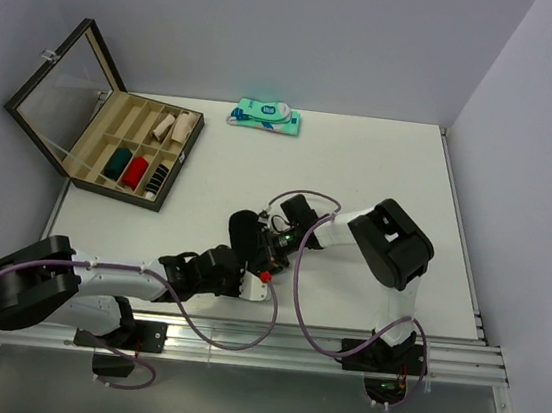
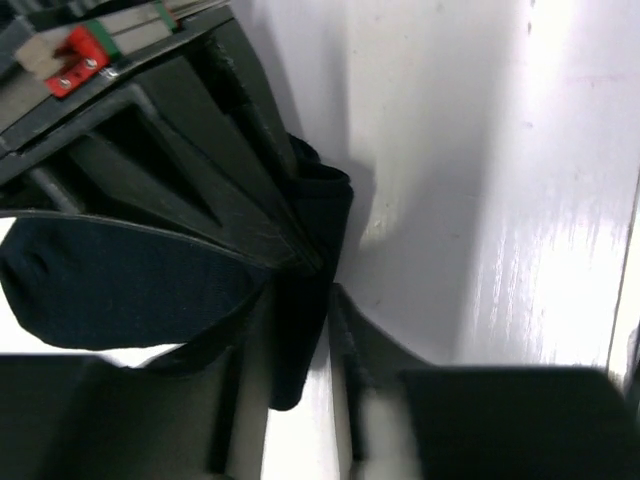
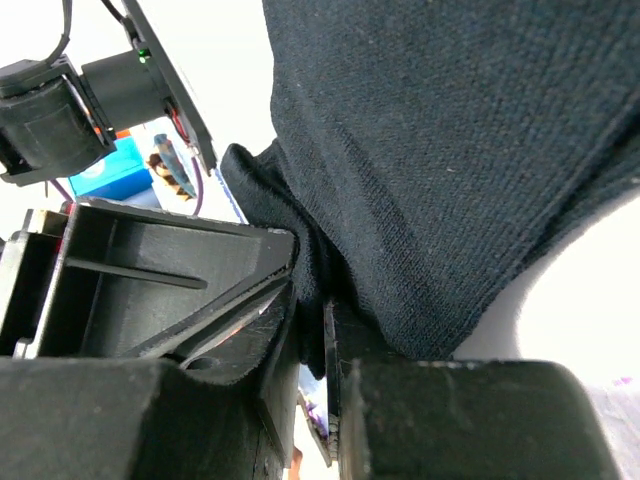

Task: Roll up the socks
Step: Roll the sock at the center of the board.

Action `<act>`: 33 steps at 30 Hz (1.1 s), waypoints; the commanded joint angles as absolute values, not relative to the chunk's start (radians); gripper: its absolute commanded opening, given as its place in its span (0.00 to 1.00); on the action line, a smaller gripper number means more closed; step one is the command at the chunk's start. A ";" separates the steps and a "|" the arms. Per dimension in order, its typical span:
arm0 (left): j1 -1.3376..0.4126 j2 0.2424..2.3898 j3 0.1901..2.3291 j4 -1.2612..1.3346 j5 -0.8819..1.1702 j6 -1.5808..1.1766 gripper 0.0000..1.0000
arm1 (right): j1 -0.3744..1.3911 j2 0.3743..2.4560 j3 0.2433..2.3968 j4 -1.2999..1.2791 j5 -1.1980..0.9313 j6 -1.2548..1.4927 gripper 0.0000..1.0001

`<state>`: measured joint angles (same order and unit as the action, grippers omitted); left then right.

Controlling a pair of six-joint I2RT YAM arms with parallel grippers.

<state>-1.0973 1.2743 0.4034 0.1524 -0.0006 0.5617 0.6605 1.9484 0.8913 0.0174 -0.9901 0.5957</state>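
Note:
A black sock (image 1: 243, 231) hangs in the middle of the table between both grippers. In the right wrist view its knit fabric (image 3: 430, 150) fills the upper frame, and a fold drops into my right gripper (image 3: 312, 310), which is shut on it. My left gripper (image 2: 300, 300) comes from the near left, and a strip of the same sock (image 2: 300, 340) fills the gap at its tips. The right gripper's black fingers (image 2: 200, 150) lie just above it. From above, the left gripper (image 1: 252, 279) and right gripper (image 1: 271, 248) nearly touch.
An open wooden organiser box (image 1: 131, 154) with rolled socks in its compartments stands at the far left, its glass lid (image 1: 64, 90) tipped back. A teal-and-white sock package (image 1: 267, 117) lies at the table's far edge. Purple cables (image 1: 290, 299) loop near the arms.

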 commanded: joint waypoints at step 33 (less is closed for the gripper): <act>-0.772 1.570 0.914 -0.687 0.600 0.577 0.00 | 0.459 1.186 0.575 -0.012 -0.290 0.681 0.50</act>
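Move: The black sock's near edge is between the left fingertips, its middle roughly 6 cm ahead and barely 1 cm lower. The right fingers, facing the left ones, already grip that same near edge; from the right hand the sock's middle is about 5 cm ahead, 1 cm left and 1 cm lower. Nothing else lies near. Left pinches the sock's near edge, tips back 35 degrees; right releases, leaving about 15 cm rightward, forward, up. ##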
